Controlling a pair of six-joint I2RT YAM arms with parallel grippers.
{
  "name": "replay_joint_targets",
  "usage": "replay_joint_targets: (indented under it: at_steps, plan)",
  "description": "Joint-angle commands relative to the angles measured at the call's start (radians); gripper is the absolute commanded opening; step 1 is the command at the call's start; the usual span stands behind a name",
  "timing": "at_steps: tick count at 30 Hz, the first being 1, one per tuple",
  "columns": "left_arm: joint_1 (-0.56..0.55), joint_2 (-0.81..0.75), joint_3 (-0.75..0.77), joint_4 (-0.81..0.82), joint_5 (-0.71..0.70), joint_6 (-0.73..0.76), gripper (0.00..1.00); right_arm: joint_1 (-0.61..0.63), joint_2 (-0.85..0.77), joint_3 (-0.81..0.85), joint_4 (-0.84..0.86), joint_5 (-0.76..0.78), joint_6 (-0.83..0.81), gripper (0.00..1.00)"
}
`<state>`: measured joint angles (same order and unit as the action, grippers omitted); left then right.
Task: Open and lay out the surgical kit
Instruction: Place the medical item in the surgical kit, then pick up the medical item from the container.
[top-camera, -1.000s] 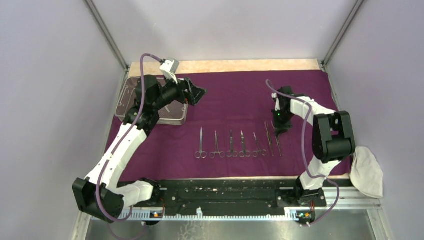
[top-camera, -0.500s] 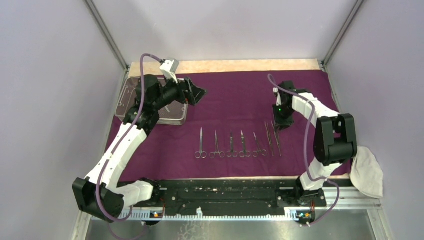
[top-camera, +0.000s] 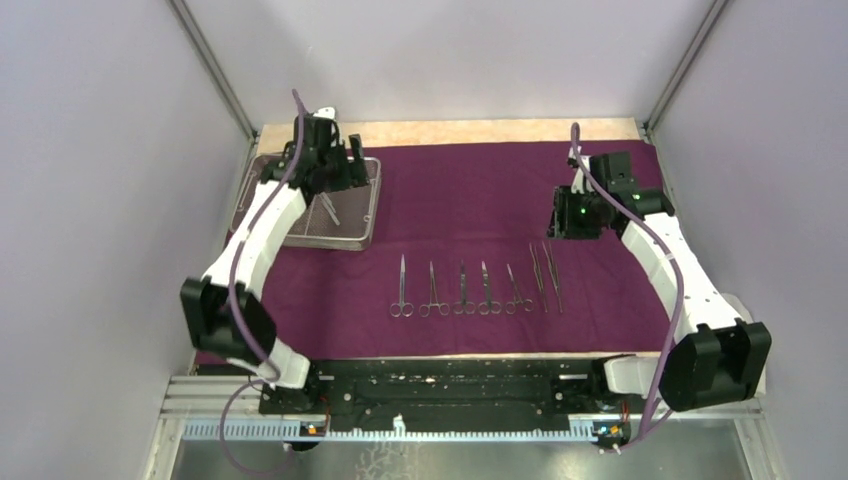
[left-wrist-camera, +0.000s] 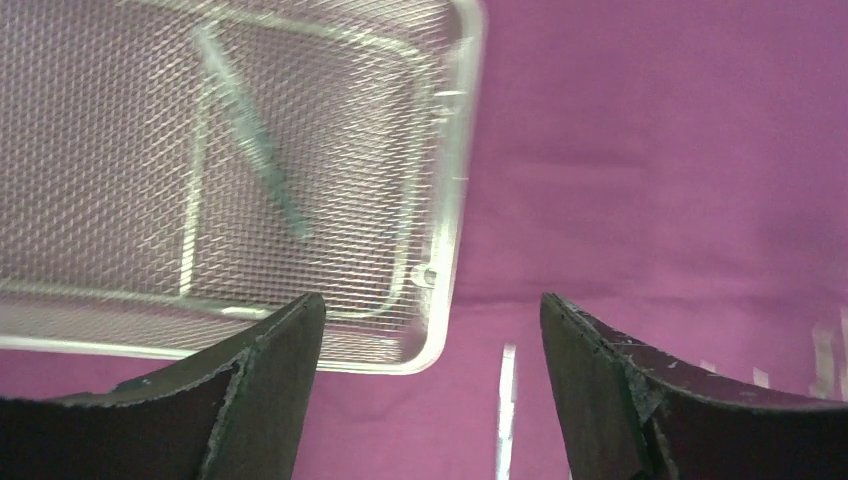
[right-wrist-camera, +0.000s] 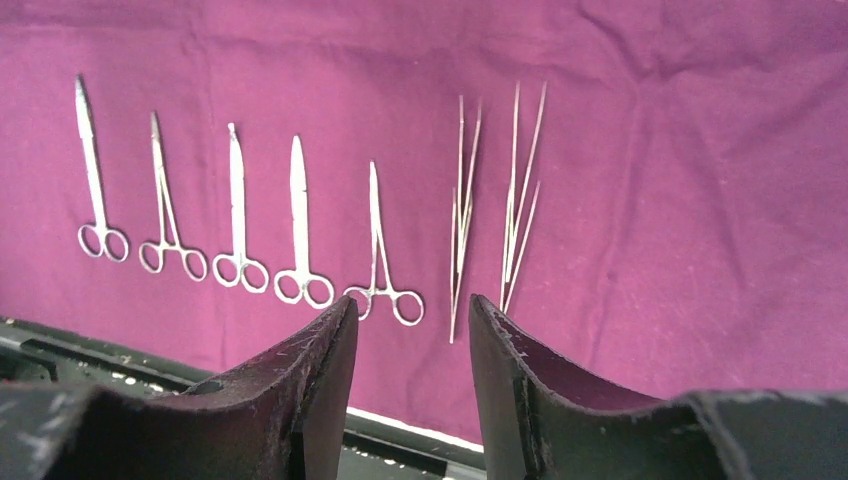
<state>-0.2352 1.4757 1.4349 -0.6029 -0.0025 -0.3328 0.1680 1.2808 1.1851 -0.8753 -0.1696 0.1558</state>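
Observation:
The dark purple cloth wrap (top-camera: 470, 185) lies spread flat. On its back left corner stands the silver wire-mesh tray (top-camera: 372, 205), with one slim instrument (top-camera: 328, 208) inside. My left gripper (top-camera: 342, 172) hovers over the tray, open and empty; in the left wrist view its jaws (left-wrist-camera: 432, 310) frame the tray's corner (left-wrist-camera: 440, 260), and the instrument (left-wrist-camera: 250, 150) shows in the tray. Several scissor-like instruments (top-camera: 460, 290) and two tweezers (top-camera: 545, 275) lie in a row near the front. My right gripper (top-camera: 575, 215) hangs above and behind the tweezers (right-wrist-camera: 465, 200), open with nothing between its fingers (right-wrist-camera: 410, 310).
A bare wooden strip (top-camera: 450, 131) runs along the back of the table. The black base rail (top-camera: 450, 385) crosses the near edge. Metal frame posts (top-camera: 215, 75) rise at both back corners. A steel tip (left-wrist-camera: 507, 400) lies on the cloth just right of the tray.
My right gripper has lifted off the tweezers, risen almost straight up and widened its jaws. My left arm has swung back left, so its gripper now stands over the tray.

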Motion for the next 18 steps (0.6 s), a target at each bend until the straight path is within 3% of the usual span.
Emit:
replay_joint_targets:
  at_steps: [1, 9, 17, 18]
  plan:
    - [0.088, 0.178, 0.104, -0.204, -0.162, 0.054, 0.83, 0.007, -0.003, -0.022, 0.001, -0.091, -0.021, 0.45]
    - [0.175, 0.559, 0.412, -0.297, -0.282, -0.011, 0.61, 0.007, 0.030, -0.052, 0.035, -0.173, -0.006, 0.46]
    - [0.191, 0.790, 0.632, -0.335, -0.287, -0.024, 0.50, 0.007, 0.103, -0.022, 0.027, -0.186, -0.018, 0.46]
    - [0.191, 0.806, 0.649, -0.365, -0.284, -0.047, 0.52, 0.006, 0.108, -0.026, 0.027, -0.185, -0.020, 0.46]
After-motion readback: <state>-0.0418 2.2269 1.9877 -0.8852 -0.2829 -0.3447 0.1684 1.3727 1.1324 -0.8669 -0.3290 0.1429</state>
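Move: Inside the tray, two slim scalpel handles lie close together, about 8 cm ahead of the left hand, 11 cm to its left and 22 cm below. The tray's middle is another 4 cm or so to the left of them, at the same reach. The nearest scissors lie on the cloth, roughly 15 cm back from the left hand and 9 cm to its right. From the right hand, the handles are some 53 cm left, 20 cm ahead and 16 cm below. The left hand swoops down about 16 cm and leftward 12 cm while reaching some 10 cm forward, in over the tray towards the scalpel handles; its wrist tips the fingers further down by about 25 degrees and swings counter-clockwise as they close from wide to about half open, still holding nothing. Meanwhile the right hand, empty and part open, sinks slowly by 3 to 4 cm over the laid-out tweezers and drifts slightly left. ##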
